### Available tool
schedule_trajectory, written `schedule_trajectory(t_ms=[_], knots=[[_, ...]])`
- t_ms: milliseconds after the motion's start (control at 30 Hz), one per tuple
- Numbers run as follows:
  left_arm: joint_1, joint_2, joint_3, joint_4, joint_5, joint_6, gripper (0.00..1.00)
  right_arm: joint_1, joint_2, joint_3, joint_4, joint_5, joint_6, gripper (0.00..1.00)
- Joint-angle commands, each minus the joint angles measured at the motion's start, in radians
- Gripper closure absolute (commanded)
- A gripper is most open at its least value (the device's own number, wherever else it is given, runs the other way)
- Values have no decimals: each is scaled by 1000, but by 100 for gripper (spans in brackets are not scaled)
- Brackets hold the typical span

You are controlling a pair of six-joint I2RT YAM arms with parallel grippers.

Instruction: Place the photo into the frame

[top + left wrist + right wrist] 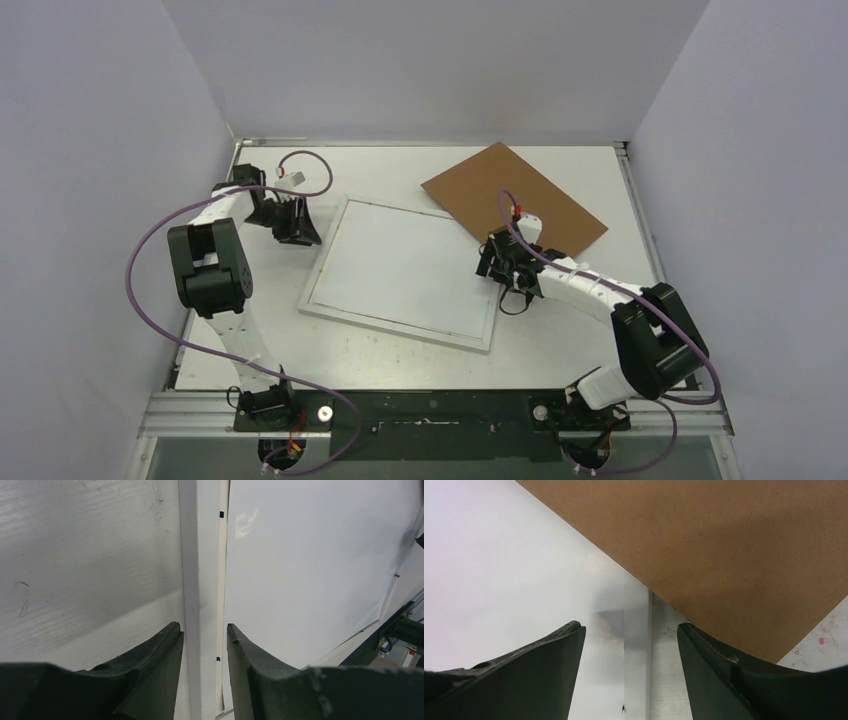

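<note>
The white frame [395, 328] lies flat in the middle of the table, and a plain white sheet [405, 265] fills it. The photo's printed picture shows in no view. My left gripper [298, 232] is at the frame's left rail near the far corner. In the left wrist view the jaws [204, 626] are part open, with that rail [200, 555] between them in the picture. My right gripper [497, 262] hangs open over the frame's right rail [638, 645]; in the right wrist view it [630, 625] has wide gaps on both sides and nothing in it.
A brown cardboard backing board [515, 195] lies at the back right, and its near edge covers the frame's far right corner [734, 555]. Purple cables [150, 240] loop around the left arm. White walls close in the table on three sides.
</note>
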Motion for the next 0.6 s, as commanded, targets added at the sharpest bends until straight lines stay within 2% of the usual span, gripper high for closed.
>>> schedule_trajectory(t_ms=[0, 333, 567], knots=[[3, -37, 44, -15, 26, 6, 64, -40, 16, 38, 105, 75, -34, 31], [6, -33, 33, -12, 25, 7, 64, -96, 75, 73, 199, -24, -99, 31], [8, -31, 32, -9, 25, 8, 64, -116, 118, 87, 223, -20, -108, 31]])
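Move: The brown board's middle lies about 18 cm ahead of the right hand, 3 cm to its right and 2 cm below; its near edge is only a few centimetres ahead. The frame's right rail runs beneath the open fingers, its middle some 9 cm back and 1 cm left; the frame's middle is about 24 cm left and 2 cm back. From the left hand the board's middle is roughly 51 cm right, 12 cm ahead, 4 cm below. Push the brown board's near edge forward with the right gripper's right finger, keeping the fingers open and low. Carry the hand about 5 cm forward along the frame's right rail, veering a little right at first, easing off towards the end while the fingertips tip some 5 degrees up towards forward. ##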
